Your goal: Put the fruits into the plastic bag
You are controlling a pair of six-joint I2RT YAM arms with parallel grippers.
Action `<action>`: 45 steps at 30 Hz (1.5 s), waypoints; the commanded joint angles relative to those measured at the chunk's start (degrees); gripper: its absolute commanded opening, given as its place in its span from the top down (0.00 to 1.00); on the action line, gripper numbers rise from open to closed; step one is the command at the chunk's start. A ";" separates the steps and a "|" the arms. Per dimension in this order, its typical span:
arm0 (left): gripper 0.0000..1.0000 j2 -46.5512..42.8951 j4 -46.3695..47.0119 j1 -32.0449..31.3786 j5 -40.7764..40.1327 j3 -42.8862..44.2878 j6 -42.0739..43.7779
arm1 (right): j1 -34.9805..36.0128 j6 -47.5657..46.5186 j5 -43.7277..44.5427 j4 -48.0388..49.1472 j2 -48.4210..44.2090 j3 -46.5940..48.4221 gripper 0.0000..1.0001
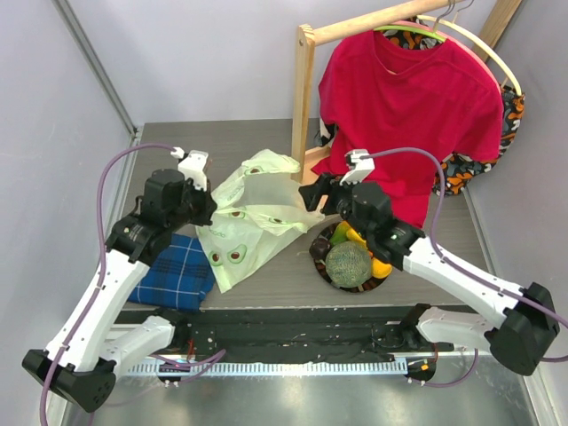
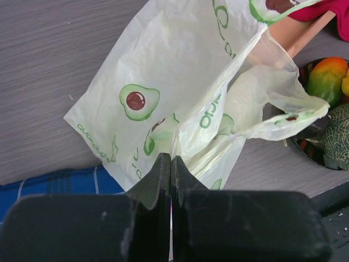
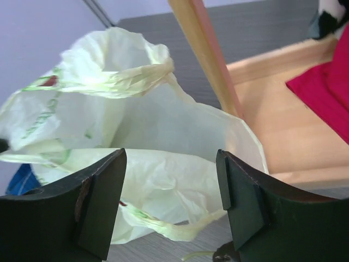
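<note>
The plastic bag [image 1: 253, 213], pale green with avocado prints, lies crumpled mid-table with its mouth raised and facing right. My left gripper [image 1: 209, 206] sits at the bag's left side, and its jaws [image 2: 170, 158] are shut on a fold of the bag [image 2: 163, 82]. My right gripper [image 1: 311, 193] stands open just right of the bag. In the right wrist view its jaws [image 3: 170, 158] are wide apart with the bag's mouth [image 3: 163, 136] in front and nothing between them. The fruits sit on a dark plate [image 1: 317, 264]: a netted melon [image 1: 348, 264], a yellow piece [image 1: 356, 236] and an orange [image 1: 382, 267].
A blue plaid cloth [image 1: 177, 271] lies at the near left under the left arm. A wooden rack [image 1: 304, 98] holding a red shirt [image 1: 408, 98] stands at the back right, its post close behind the bag and the right gripper.
</note>
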 commanded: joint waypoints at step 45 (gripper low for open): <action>1.00 -6.45 14.62 0.11 0.25 -8.24 2.59 | -9.16 8.34 13.56 -49.11 1.26 9.34 0.00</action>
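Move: The yellow pepper in the fruit bowl lies about 14 cm to the right of the right hand, 4 cm back and some 20 cm below it. In front of the pepper on the robot's side sits the melon, 12 cm back and 10 cm right of the hand; the mango is 4 cm back and 8 cm right. The plastic bag's middle is 13 cm to this hand's left, level with it. From the left hand the pepper is roughly 37 cm to the right. The right hand, already free of the bag, rises a little and draws back about 4 cm, then sweeps some 15 cm right to the fruit bowl and sinks about 9 cm below its starting height over the yellow pepper, its wrist swinging clockwise and tipping the fingers from nearly level to about 45 degrees down while they spread from mostly to fully open. Meanwhile the left hand keeps its shut grip on the bag's rim, lifts it about 4 cm and lowers it nearly back, ending with the fingers tipped up by some 10 degrees. ##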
